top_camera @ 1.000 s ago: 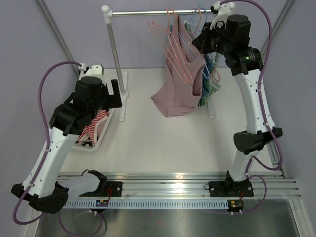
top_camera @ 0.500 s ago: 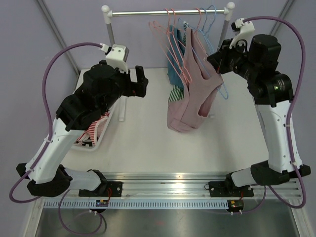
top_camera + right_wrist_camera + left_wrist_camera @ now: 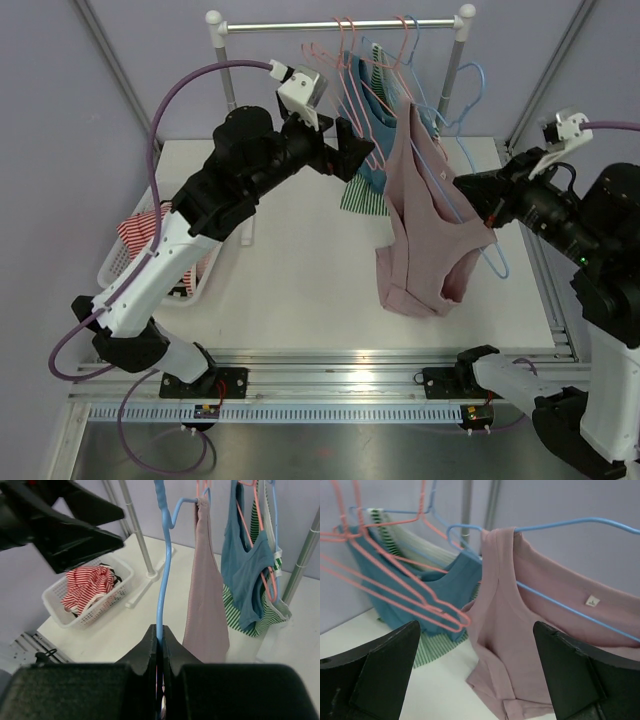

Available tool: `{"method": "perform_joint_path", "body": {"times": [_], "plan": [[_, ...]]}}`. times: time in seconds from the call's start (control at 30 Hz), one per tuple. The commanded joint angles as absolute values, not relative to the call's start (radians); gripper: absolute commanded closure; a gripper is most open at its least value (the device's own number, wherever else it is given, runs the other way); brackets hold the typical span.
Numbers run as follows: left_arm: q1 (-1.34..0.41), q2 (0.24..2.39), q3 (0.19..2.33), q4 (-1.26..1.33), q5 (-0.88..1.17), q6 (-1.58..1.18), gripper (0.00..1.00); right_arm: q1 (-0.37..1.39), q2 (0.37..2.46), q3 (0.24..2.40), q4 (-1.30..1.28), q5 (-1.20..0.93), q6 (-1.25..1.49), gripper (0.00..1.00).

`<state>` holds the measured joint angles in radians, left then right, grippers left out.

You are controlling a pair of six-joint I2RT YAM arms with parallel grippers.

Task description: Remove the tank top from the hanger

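The mauve tank top hangs on a blue wire hanger, off the rail and in the air above the table's right half. My right gripper is shut on the hanger's wire; in the right wrist view the jaws pinch the blue hanger, and the tank top hangs just right of it. My left gripper is open and empty, up beside the rack to the left of the tank top. In the left wrist view its gripper faces the tank top and the hanger.
The rack rail holds pink hangers, a blue top and a green striped garment. A white basket with red striped cloth stands at the left. The rack's right post is behind the hanger.
My right arm has pulled the hanger with the tank top off the rail, toward the front right. My left arm has swung up and to the right, toward the tank top.
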<state>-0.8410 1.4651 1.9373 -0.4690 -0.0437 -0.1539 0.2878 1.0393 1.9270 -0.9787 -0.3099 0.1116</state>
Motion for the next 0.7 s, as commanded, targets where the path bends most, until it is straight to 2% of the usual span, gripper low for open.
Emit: {"method": "perform_joint_path", "body": {"times": [0.0,0.13,0.27,0.37,0.4,0.43,0.5,0.57,0.6,0.63,0.67], "plan": [[-0.857,1.494,1.968,-0.312,0.13,-0.143,0.02,0.291,0.994,1.918,-0.93,-0.383,0.16,1.0],[-0.896,1.514,1.944,-0.236,0.134,-0.129,0.05,0.291,0.968,1.91,-0.92,-0.465,0.173,1.0],[-0.904,1.56,1.986,-0.255,0.101,-0.117,0.16,0.29,0.957,1.907,-0.905,-0.497,0.187,1.0],[-0.904,1.588,2.003,-0.276,0.063,-0.101,0.4,0.291,0.95,1.896,-0.891,-0.505,0.187,1.0],[-0.904,1.592,2.006,-0.29,0.054,-0.1,0.57,0.288,0.948,1.893,-0.888,-0.5,0.186,1.0],[-0.904,1.594,2.003,-0.294,0.042,-0.092,0.65,0.291,0.948,1.893,-0.888,-0.482,0.183,1.0],[-0.904,1.583,1.988,-0.299,0.032,-0.087,0.73,0.29,0.951,1.89,-0.884,-0.465,0.176,1.0],[-0.904,1.559,1.945,-0.281,0.023,-0.084,0.74,0.29,0.96,1.882,-0.882,-0.448,0.172,1.0],[-0.904,1.552,1.931,-0.275,0.021,-0.081,0.77,0.29,0.963,1.879,-0.873,-0.446,0.173,1.0],[-0.904,1.545,1.922,-0.269,0.018,-0.077,0.83,0.29,0.969,1.873,-0.87,-0.451,0.175,1.0],[-0.904,1.54,1.916,-0.268,0.005,-0.074,0.98,0.291,0.971,1.871,-0.865,-0.456,0.176,1.0]]}}
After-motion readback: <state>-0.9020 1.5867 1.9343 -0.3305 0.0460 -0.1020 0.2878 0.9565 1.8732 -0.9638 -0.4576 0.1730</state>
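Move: The free strap of the pink tank top, on the far end of the blue hanger, is about 7 cm ahead of the open left hand, 11 cm to its right and roughly level. The empty pink hangers' near ends lie some 8 cm ahead, 6 cm right and 7 cm lower; the teal tank top is about 18 cm ahead, 9 cm right and 10 cm below. From the right hand, which already holds the hanger, that strap is some 17 cm ahead and 11 cm left, slightly above. The left fingers close from wide open and pinch the pink tank top's strap just under the hanger wire, after the hand goes about 6.5 cm right to it, turns roughly 10 degrees clockwise and sinks a little at the end. The right hand keeps its grip on the hanger, draws back about 4 cm and slightly left, and turns a little counter-clockwise, swinging the strap end towards the left hand. ##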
